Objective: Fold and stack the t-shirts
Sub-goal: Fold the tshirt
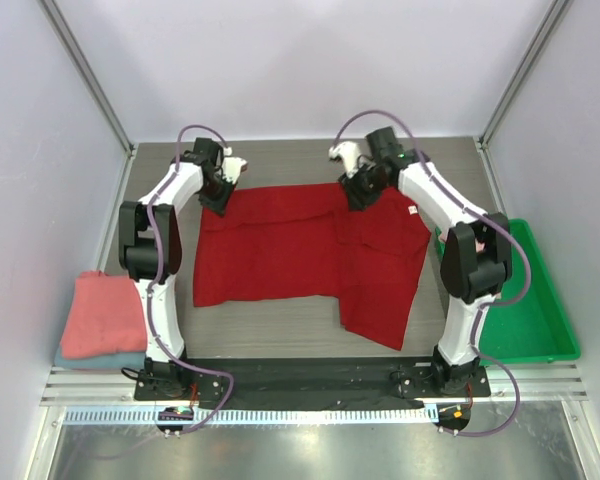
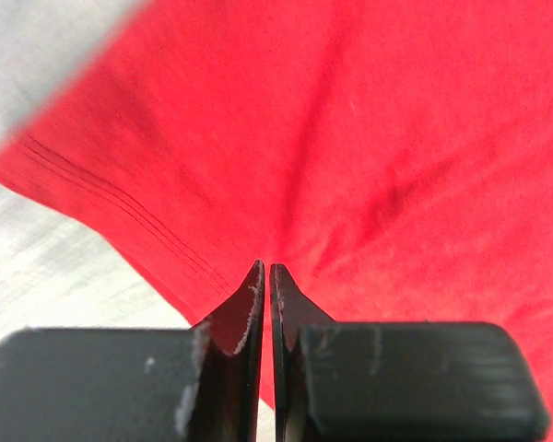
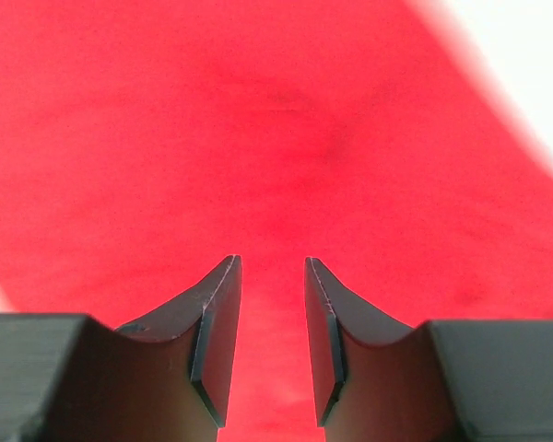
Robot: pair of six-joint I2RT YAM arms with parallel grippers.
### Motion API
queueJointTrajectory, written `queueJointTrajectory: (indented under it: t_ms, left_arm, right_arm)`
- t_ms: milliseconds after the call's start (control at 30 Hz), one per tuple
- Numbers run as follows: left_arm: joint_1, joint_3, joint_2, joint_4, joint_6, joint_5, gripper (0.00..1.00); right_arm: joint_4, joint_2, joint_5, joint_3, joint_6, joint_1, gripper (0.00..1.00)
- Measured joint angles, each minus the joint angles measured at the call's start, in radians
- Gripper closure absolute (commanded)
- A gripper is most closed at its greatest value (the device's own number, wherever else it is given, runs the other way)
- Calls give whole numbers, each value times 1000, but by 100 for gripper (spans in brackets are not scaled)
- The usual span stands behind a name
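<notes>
The deep red t-shirt (image 1: 300,250) lies spread across the middle of the table, with a flap hanging toward the front right. My left gripper (image 1: 220,203) is at its far left corner. In the left wrist view it (image 2: 264,267) is shut on the hemmed edge of the red cloth (image 2: 350,138). My right gripper (image 1: 359,197) is at the shirt's far edge, right of centre. In the right wrist view it (image 3: 272,262) stands open just above the red cloth (image 3: 258,120). A folded salmon-pink shirt (image 1: 102,312) lies on a folded pale blue-grey shirt (image 1: 90,358) at the front left.
A bright green plastic tray (image 1: 525,310) sits at the right edge of the table beside the right arm. White walls and metal frame posts enclose the back and sides. The arm bases stand on a black strip at the near edge.
</notes>
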Motion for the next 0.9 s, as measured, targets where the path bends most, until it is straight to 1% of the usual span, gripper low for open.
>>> queueJointTrajectory:
  t_ms: [67,200,300,400,667,900]
  left_arm:
    - [0,50,25,-7,2,-2,95]
    - [0,185,114,-43,2,-14,95]
    - [0,253,175,-69,2,-30,95]
    - [0,315,235,-110,1,-54,95]
    - [6,698,449,-284,-2,-102,96]
    - [5,803,511,-286,-2,-159,97]
  right_arm:
    - [37,71,29,66,13,-91,62]
    - [77,214,84,157,17,-219,62]
    - [79,304,116,208,16,-269,63]
    - [80,391,138,270,16,-291,63]
    - [94,515,190,424,15,-305,63]
    - [131,634,235,607,13,-303,64]
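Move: The red t-shirt's far left corner lies about 8 cm ahead of the left gripper and 5 cm to its left, some 3 cm down. From the right gripper, the t-shirt's far right corner is roughly 16 cm ahead, 21 cm to the right and 11 cm below. The white label, near that corner, is about 7 cm ahead of the right gripper, 19 cm to its right and 11 cm down. Swing the right gripper forward and right, some 25 cm, sinking about 10 cm so its parted fingertips come down on the t-shirt just short of the far right corner. Take the shut left fingers forward about 10 cm, dipping onto the cloth by the far left corner. Once low, press with both and keep sliding forward together, dragging the cloth along. ##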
